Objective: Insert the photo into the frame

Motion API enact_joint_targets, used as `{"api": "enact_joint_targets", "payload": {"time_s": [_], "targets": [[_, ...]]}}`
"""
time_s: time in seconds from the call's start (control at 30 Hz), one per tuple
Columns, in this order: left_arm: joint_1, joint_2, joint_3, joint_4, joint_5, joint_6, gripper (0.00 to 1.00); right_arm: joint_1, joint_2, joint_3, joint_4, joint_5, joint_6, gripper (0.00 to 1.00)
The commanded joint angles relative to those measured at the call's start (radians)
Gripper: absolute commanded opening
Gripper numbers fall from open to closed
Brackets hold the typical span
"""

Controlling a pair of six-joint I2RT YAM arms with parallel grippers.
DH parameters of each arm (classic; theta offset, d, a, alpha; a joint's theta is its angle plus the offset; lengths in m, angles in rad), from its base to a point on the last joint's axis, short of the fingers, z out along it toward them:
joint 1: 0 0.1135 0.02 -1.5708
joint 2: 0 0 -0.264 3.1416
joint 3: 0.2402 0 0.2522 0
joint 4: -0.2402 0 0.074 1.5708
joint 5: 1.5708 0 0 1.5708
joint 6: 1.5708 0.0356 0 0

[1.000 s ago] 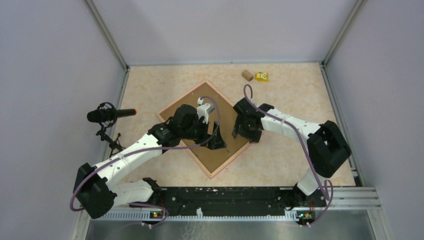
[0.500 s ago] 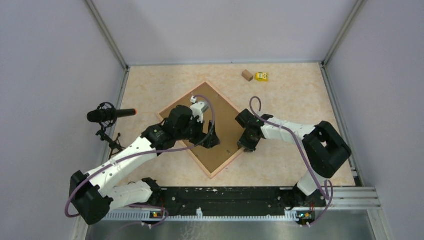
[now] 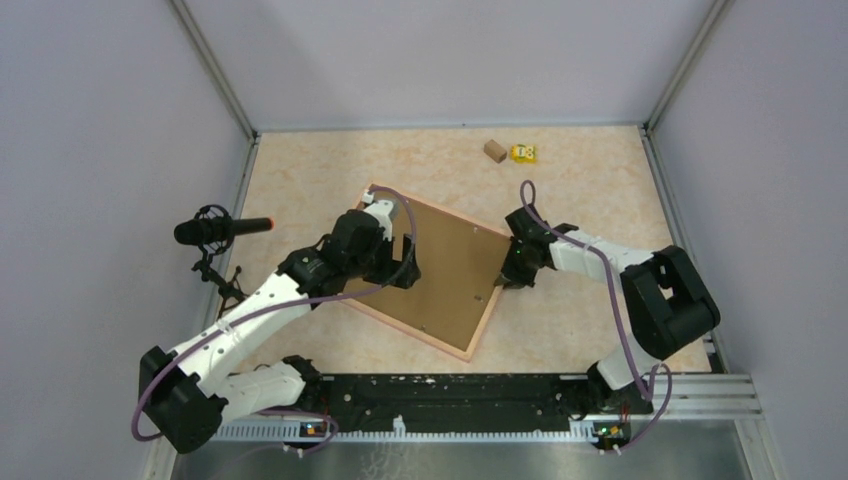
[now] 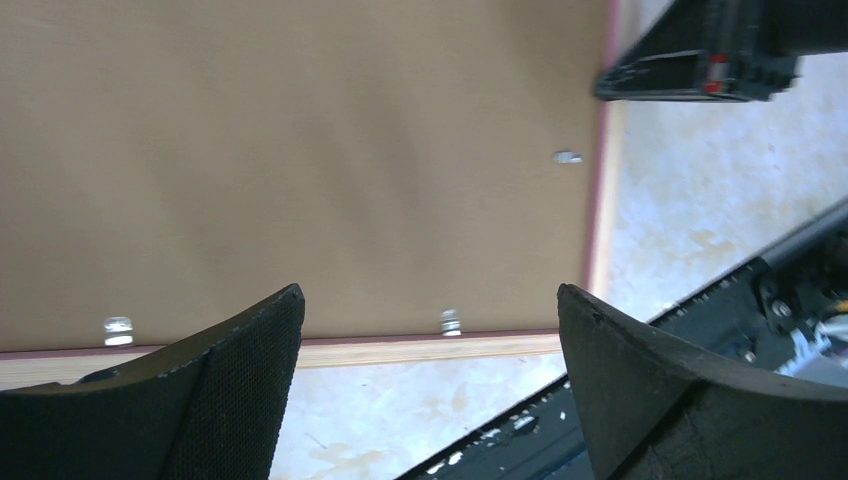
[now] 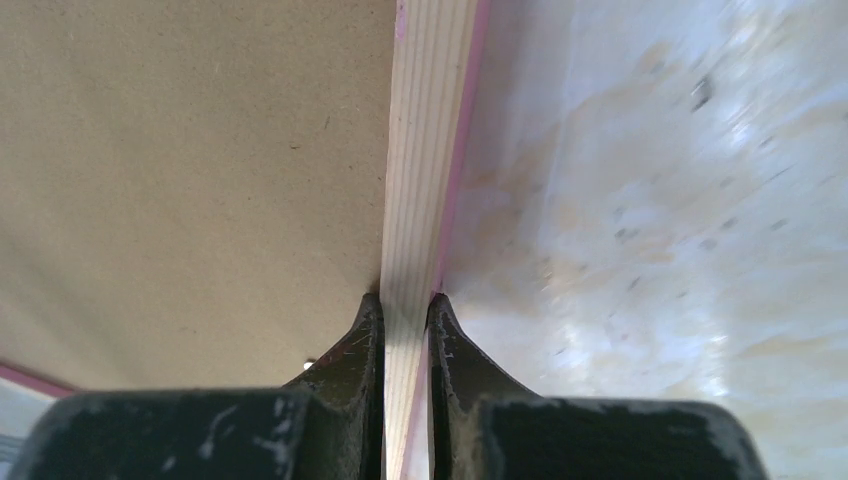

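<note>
The frame point(image 3: 487, 308) lies on the table with its brown backing board point(image 3: 455, 275) facing up. The photo is not in view. My right gripper point(image 3: 512, 268) is shut on the frame's right rail; in the right wrist view the fingers point(image 5: 405, 305) pinch the pale wood rail point(image 5: 425, 150) beside the board point(image 5: 200, 150). My left gripper point(image 3: 408, 265) is open and empty over the board's left part. In the left wrist view its jaws point(image 4: 430, 300) stand wide apart above the board point(image 4: 300, 150) and the near rail point(image 4: 420, 350).
A small wooden block point(image 3: 495, 150) and a yellow toy point(image 3: 522, 153) lie at the table's far edge. A microphone on a stand point(image 3: 220, 230) stands at the left edge. The black base rail point(image 3: 450, 390) runs along the near edge.
The frame has turned from a diamond position to a flatter angle and shifted right. My right gripper moved right along with its rail. My left gripper drew back to the left.
</note>
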Motion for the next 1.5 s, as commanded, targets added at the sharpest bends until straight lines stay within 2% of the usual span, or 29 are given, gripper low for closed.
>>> {"api": "enact_joint_targets", "payload": {"time_s": [0.0,0.17,0.3,0.47,0.5,0.63,0.67,0.83,1.07,1.23,1.47], "targets": [[0.087,0.003,0.040,-0.060,-0.098,0.001,0.99,-0.081,0.096,0.008,-0.067,0.240,-0.312,0.00],[0.307,0.063,-0.010,-0.057,0.020,0.006,0.99,-0.083,0.137,0.129,-0.098,0.319,-0.543,0.00],[0.432,0.142,-0.047,-0.042,0.088,0.006,0.99,-0.082,0.149,0.167,-0.053,0.360,-0.689,0.00],[0.515,0.257,-0.061,-0.014,0.145,0.034,0.98,-0.091,0.175,0.218,-0.044,0.309,-0.692,0.00],[0.519,0.282,-0.049,-0.020,0.132,0.048,0.98,-0.090,0.173,0.235,-0.061,0.309,-0.666,0.05],[0.533,0.364,-0.014,-0.053,0.106,0.074,0.98,-0.090,0.127,0.243,-0.122,0.280,-0.520,0.55],[0.535,0.371,-0.020,-0.041,0.111,0.074,0.98,-0.090,0.108,0.233,-0.127,0.252,-0.491,0.58],[0.537,0.396,-0.040,-0.009,0.128,0.074,0.98,-0.089,0.044,0.169,-0.141,0.152,-0.296,0.56],[0.539,0.432,-0.040,0.000,0.178,0.069,0.98,-0.063,0.023,0.112,-0.146,0.150,-0.090,0.55],[0.540,0.422,-0.048,0.003,0.171,0.065,0.99,-0.060,0.025,0.067,-0.117,0.138,-0.049,0.55],[0.541,0.447,-0.050,0.005,0.192,0.060,0.98,-0.027,0.029,0.064,-0.114,0.110,-0.072,0.57]]}}
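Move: To the left hand's left by some 14 cm and about 12 cm ahead, 15 cm lower, is the middle of the frame's left rail; its far corner lies about 25 cm ahead and 8 cm left, its near corner 20 cm left and level with the hand. The right hand already pinches the right rail, whose middle is 3 cm back and 2 cm left of its pads. From there the frame's bottom corner lies 16 cm back, 8 cm left. Swinging the frame round by its pinched right rail, the right hand goes about 8 cm forward and 6 cm right while turning counter-clockwise, opens to let go, then draws back some 5 cm, turning back clockwise, and stays open astride the rail. Meanwhile the open left hand sweeps left and slightly forward, then sinks about 13 cm, tipping steeply down astride the left rail. ##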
